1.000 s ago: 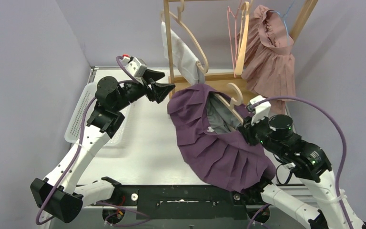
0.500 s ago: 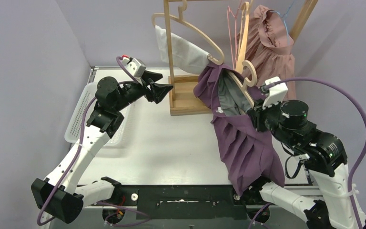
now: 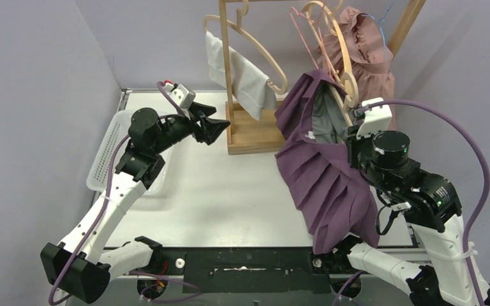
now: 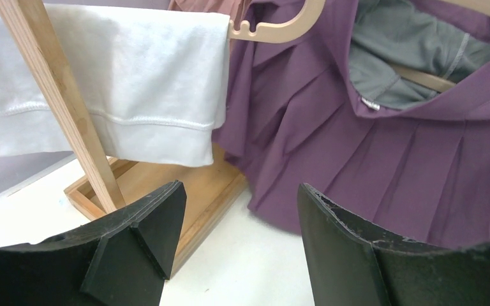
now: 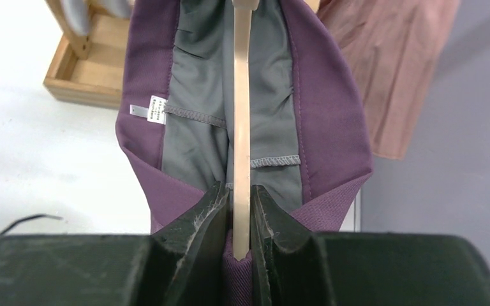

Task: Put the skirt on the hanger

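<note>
The purple pleated skirt [image 3: 322, 178] hangs off a wooden hanger [image 3: 343, 95] at the right, its grey lining showing at the waist. My right gripper [image 5: 241, 197] is shut on the hanger's bar [image 5: 242, 115], with skirt [image 5: 328, 108] fabric on both sides of the fingers. In the top view the hanger's hook is up in front of the dusty-pink garment. My left gripper [image 3: 220, 124] stands open over the table, left of the rack base, with nothing in it. In the left wrist view the left gripper [image 4: 239, 204] faces the skirt [image 4: 383, 166] and touches neither it nor the rack.
A wooden rack [image 3: 255, 131] stands at the back, its post [image 3: 224, 57] rising in front. On it hang a white cloth [image 3: 239, 73] on a wooden hanger, a pink wire hanger [image 3: 303, 32] and a dusty-pink pleated garment [image 3: 370, 57]. A white basket [image 3: 111, 153] lies at the left.
My right arm has lifted the hanger with the skirt off the table and carried it back and to the right, up by the rack. The left gripper stayed open, shifting slightly.
</note>
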`<act>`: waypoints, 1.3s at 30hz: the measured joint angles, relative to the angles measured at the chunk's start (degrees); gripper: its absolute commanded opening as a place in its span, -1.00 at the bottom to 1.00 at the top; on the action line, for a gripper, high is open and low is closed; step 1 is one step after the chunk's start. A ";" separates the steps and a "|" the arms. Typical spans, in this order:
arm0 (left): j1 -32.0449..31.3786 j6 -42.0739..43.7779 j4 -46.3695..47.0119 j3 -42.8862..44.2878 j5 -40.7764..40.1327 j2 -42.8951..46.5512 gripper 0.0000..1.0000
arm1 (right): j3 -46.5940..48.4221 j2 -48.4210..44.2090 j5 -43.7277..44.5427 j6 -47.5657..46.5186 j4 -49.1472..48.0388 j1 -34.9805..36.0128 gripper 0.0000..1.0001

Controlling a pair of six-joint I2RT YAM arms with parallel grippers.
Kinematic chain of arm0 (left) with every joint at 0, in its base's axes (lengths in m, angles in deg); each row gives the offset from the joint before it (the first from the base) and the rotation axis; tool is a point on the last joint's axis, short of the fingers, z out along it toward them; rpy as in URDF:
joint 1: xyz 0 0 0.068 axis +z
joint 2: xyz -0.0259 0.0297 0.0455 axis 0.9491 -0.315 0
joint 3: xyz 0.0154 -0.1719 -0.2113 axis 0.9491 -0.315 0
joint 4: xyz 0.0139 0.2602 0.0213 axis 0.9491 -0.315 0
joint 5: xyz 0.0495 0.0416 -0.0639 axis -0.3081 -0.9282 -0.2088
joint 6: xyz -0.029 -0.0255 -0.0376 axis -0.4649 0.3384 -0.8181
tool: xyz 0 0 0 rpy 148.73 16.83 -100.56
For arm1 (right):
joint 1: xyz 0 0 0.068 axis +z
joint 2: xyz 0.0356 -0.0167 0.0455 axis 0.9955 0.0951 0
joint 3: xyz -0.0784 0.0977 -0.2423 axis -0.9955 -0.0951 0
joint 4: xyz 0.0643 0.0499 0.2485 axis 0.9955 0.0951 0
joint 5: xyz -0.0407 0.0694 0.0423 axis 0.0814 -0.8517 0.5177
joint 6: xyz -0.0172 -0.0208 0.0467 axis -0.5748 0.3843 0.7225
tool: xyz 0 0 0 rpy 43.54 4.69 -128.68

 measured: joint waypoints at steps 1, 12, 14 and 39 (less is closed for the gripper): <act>0.02 -0.22 0.07 -0.13 0.00 0.00 0.28 | 0.00 -0.26 1.07 0.00 -0.26 0.00 -1.00; 0.26 -1.07 0.04 -1.11 -0.02 0.00 0.28 | 2.56 4.57 -7.63 -0.57 -3.04 -0.28 -1.00; 0.26 -1.38 0.02 -1.40 -0.02 0.11 0.28 | 3.91 7.30 -8.87 -0.31 -4.52 -0.28 -1.00; 0.63 -4.98 -4.13 -8.11 -0.81 9.01 0.28 | 32.87 40.17 -15.34 3.87 -20.72 -8.74 -1.00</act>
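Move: The right hand holds the skirt's hanger by its near end. The free stretch of rack rail lies about 34 cm ahead, 15 cm left and 13 cm above that hand. The white cloth on its hanger is some 18 cm ahead and 28 cm left, the pink dress about 21 cm ahead and 5 cm right, both a little lower. From the left hand, that stretch is roughly 29 cm ahead, 16 cm right and 13 cm up. Still pinching the hanger's near end with the waistband, the right hand swings left, then drives forward and rises to the rail between the hanging hangers, about 20 cm forward, 12 cm left and 8 cm up. Its left side rolls up some 15 degrees as the fingers tip slightly upward. The empty left hand eases back and down a few centimetres. ##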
